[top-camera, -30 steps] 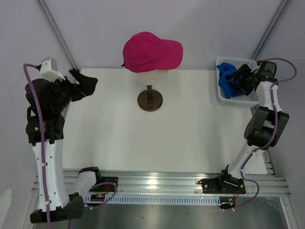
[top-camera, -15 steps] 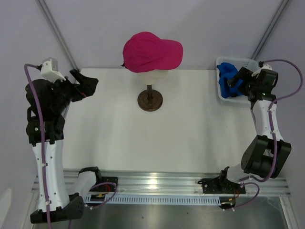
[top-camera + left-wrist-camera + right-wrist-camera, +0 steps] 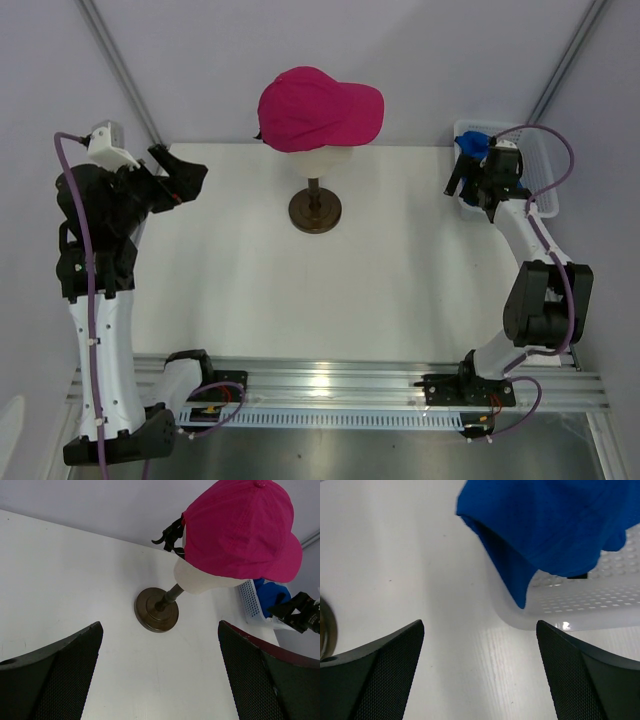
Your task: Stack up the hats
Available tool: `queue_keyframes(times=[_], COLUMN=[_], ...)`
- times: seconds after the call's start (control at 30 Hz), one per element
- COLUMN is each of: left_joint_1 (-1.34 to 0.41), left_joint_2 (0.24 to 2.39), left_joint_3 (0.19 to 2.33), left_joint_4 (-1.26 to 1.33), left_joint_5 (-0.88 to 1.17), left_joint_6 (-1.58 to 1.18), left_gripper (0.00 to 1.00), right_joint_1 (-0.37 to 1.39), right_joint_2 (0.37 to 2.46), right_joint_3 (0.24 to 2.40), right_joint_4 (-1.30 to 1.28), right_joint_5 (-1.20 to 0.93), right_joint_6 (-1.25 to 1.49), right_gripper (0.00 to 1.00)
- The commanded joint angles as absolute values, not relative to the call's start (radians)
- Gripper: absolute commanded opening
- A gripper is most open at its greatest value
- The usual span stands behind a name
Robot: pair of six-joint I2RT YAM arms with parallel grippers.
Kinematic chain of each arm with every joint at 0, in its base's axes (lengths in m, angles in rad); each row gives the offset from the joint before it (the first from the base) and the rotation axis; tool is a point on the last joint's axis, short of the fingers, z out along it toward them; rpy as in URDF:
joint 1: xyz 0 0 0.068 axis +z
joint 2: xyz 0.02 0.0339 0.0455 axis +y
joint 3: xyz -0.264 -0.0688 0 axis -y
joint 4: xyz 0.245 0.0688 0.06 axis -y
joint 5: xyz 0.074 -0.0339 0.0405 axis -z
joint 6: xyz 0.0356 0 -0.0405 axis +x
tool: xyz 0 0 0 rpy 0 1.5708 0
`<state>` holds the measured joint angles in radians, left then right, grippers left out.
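The magenta-pink hat (image 3: 320, 108) (image 3: 240, 530) sits on the cream mannequin head (image 3: 200, 582), brim toward the right. The blue hat (image 3: 550, 525) (image 3: 272, 594) lies in the white mesh basket (image 3: 570, 605), with a fold hanging over its near rim. In the top view only a bit of the blue hat (image 3: 470, 146) shows beside the arm. My right gripper (image 3: 472, 190) (image 3: 480, 675) hovers open just left of the basket, nothing between its fingers. My left gripper (image 3: 185, 172) (image 3: 160, 680) is open and empty at the table's left, pointing at the stand.
The mannequin's dark round base (image 3: 315, 211) (image 3: 156, 610) stands mid-table at the back. The basket (image 3: 535, 165) sits at the back right corner. Slanted metal poles rise behind both back corners.
My right gripper has swung left, from over the blue hat in the basket to the basket's left side, empty. The left arm has barely moved.
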<state>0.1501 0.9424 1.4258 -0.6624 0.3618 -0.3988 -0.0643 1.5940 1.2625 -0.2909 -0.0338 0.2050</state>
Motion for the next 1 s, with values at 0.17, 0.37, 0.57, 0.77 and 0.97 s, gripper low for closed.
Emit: queue_keyframes(times=[0.17,0.37,0.57,0.77,0.97], left_joint_1=[0.149,0.15,0.15,0.15,0.149], left_joint_2=[0.954,0.969,0.98,0.979,0.976], left_joint_3=[1.41,1.417,1.42,1.425,1.422], left_joint_4=[-0.641,-0.644,-0.643,-0.643,-0.629], left_joint_5=[0.354,0.341,0.331,0.324,0.347], left_joint_6=[-0.374,-0.365,-0.359,-0.367,-0.383], left_gripper=[0.99,1.0,0.99,0.99,0.99], right_joint_1=[-0.058,-0.051,-0.044,-0.043,-0.072], right_joint_2=[1.64,1.71,1.729,1.757,1.7], right_joint_3=[1.31,1.319,1.344,1.472,1.612], right_joint_4=[-0.235,-0.181,-0.126,-0.239,-0.33], right_joint_5=[0.083,0.094,0.146,0.143,0.043], right_joint_6=[0.204,0.218,0.215,0.186,0.189], right_gripper=[0.82,0.58,0.42,0.08,0.0])
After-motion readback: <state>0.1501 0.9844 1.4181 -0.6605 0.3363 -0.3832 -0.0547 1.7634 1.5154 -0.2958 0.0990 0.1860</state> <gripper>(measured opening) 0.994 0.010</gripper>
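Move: The blue hat lies crumpled in the white basket, its middle about 8 cm ahead of the right hand, 6 cm to its right and 6 cm below; a loose flap hangs nearer the fingers, by the basket's near left corner. The basket's middle is some 10 cm ahead, 12 cm to the right and 11 cm down. From the left hand the blue hat is roughly 25 cm ahead, 66 cm right and 30 cm lower. The blue hat's loose left edge is what the right hand closes on: open fingers first dip some 3.5 cm while easing a little right, then push forward over the basket, shutting as they go until the cloth is pinched between the tips. The hand then climbs about 6.5 cm while still going forward, nearly 6 cm in all, its wrist barely turning. ##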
